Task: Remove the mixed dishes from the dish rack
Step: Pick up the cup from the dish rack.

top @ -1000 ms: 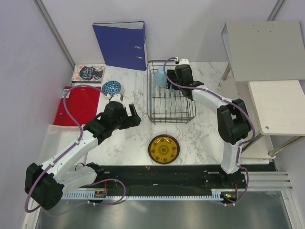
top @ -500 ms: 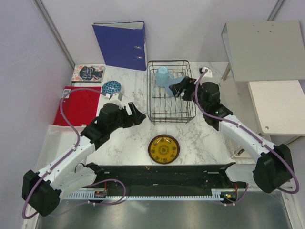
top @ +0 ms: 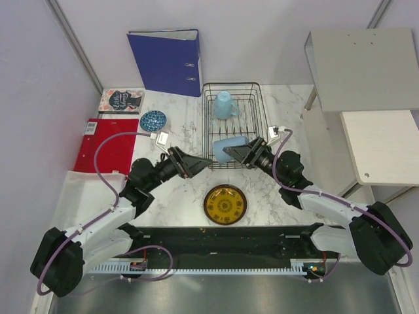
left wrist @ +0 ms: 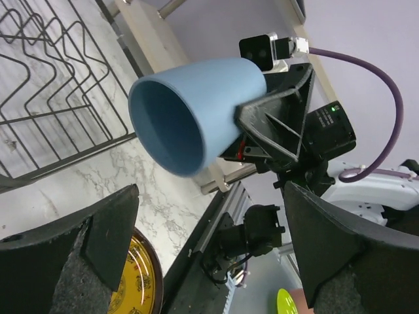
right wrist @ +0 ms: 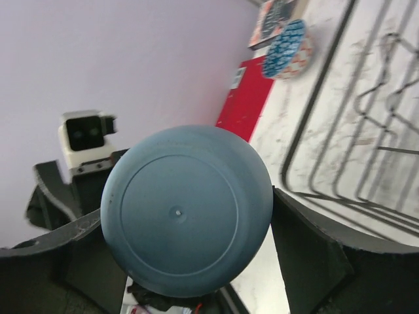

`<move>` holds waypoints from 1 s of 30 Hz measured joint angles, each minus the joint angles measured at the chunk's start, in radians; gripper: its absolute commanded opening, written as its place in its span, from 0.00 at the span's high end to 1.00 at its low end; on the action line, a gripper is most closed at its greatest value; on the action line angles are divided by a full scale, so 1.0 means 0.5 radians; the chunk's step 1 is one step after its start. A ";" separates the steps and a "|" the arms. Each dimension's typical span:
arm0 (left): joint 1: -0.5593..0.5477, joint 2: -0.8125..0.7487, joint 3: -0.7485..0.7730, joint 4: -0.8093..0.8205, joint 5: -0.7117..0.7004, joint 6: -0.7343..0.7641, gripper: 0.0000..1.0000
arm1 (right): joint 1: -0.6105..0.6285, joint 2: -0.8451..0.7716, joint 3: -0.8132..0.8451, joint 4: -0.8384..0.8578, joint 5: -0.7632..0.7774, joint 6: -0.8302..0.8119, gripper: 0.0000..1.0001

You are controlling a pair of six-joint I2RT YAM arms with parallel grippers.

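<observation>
My right gripper is shut on a pale blue cup, held sideways above the front edge of the black wire dish rack. In the right wrist view the cup's round base fills the gap between the fingers. My left gripper is open and faces the cup's mouth from the left, a short gap away, with nothing between its fingers. A second pale blue cup lies in the rack's back left corner. The yellow patterned plate and the small blue patterned bowl rest on the table.
A blue ring binder stands against the back wall. A red folder and a dark book lie at the left. Grey and white side tables stand to the right. The arms' black base rail runs along the near edge.
My right gripper has come out of the rack's back with a pale blue cup and swung it to the front left. The left gripper has moved right to face it.
</observation>
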 measured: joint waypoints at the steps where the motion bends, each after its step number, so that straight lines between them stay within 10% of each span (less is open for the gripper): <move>1: 0.000 0.027 0.000 0.039 0.016 -0.013 0.05 | 0.036 0.001 -0.003 0.042 0.000 0.014 1.00; 10: 0.000 0.134 0.000 0.171 0.120 -0.060 0.32 | 0.319 0.235 -0.001 0.293 0.021 0.050 1.00; 20: 0.017 0.129 -0.003 0.244 0.143 -0.123 0.98 | 0.340 0.319 0.029 0.419 0.037 0.094 1.00; 24: 0.024 0.109 -0.011 0.318 0.169 -0.153 0.98 | 0.334 0.319 0.035 0.481 0.040 0.146 1.00; 28: 0.024 0.101 -0.021 0.322 0.168 -0.159 0.98 | 0.336 0.311 0.035 0.462 0.038 0.143 0.30; 30: 0.024 0.085 -0.024 0.287 0.166 -0.159 0.98 | 0.340 0.265 0.039 0.372 0.040 0.115 0.17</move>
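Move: The right gripper already holds the cup, its open end facing the left gripper, which waits open about 12 cm to the left and 5 cm back at much the same height. From the left gripper, the cup's middle is roughly 6 cm ahead and 10 cm to the right, about level. The dish rack's middle lies some 20 cm ahead, 12 cm right and 16 cm below; the yellow plate is about 8 cm back, 9 cm right and 20 cm below. Bring the cup with the right gripper about 6 cm left and 3 cm back to the waiting left gripper, turning it some 10 degrees counter-clockwise, then stop and keep hold. Hold the left gripper nearly in place and shut its fingers on the cup's rim, pinching the wall with one finger inside, and rise a centimetre or two as they close. ##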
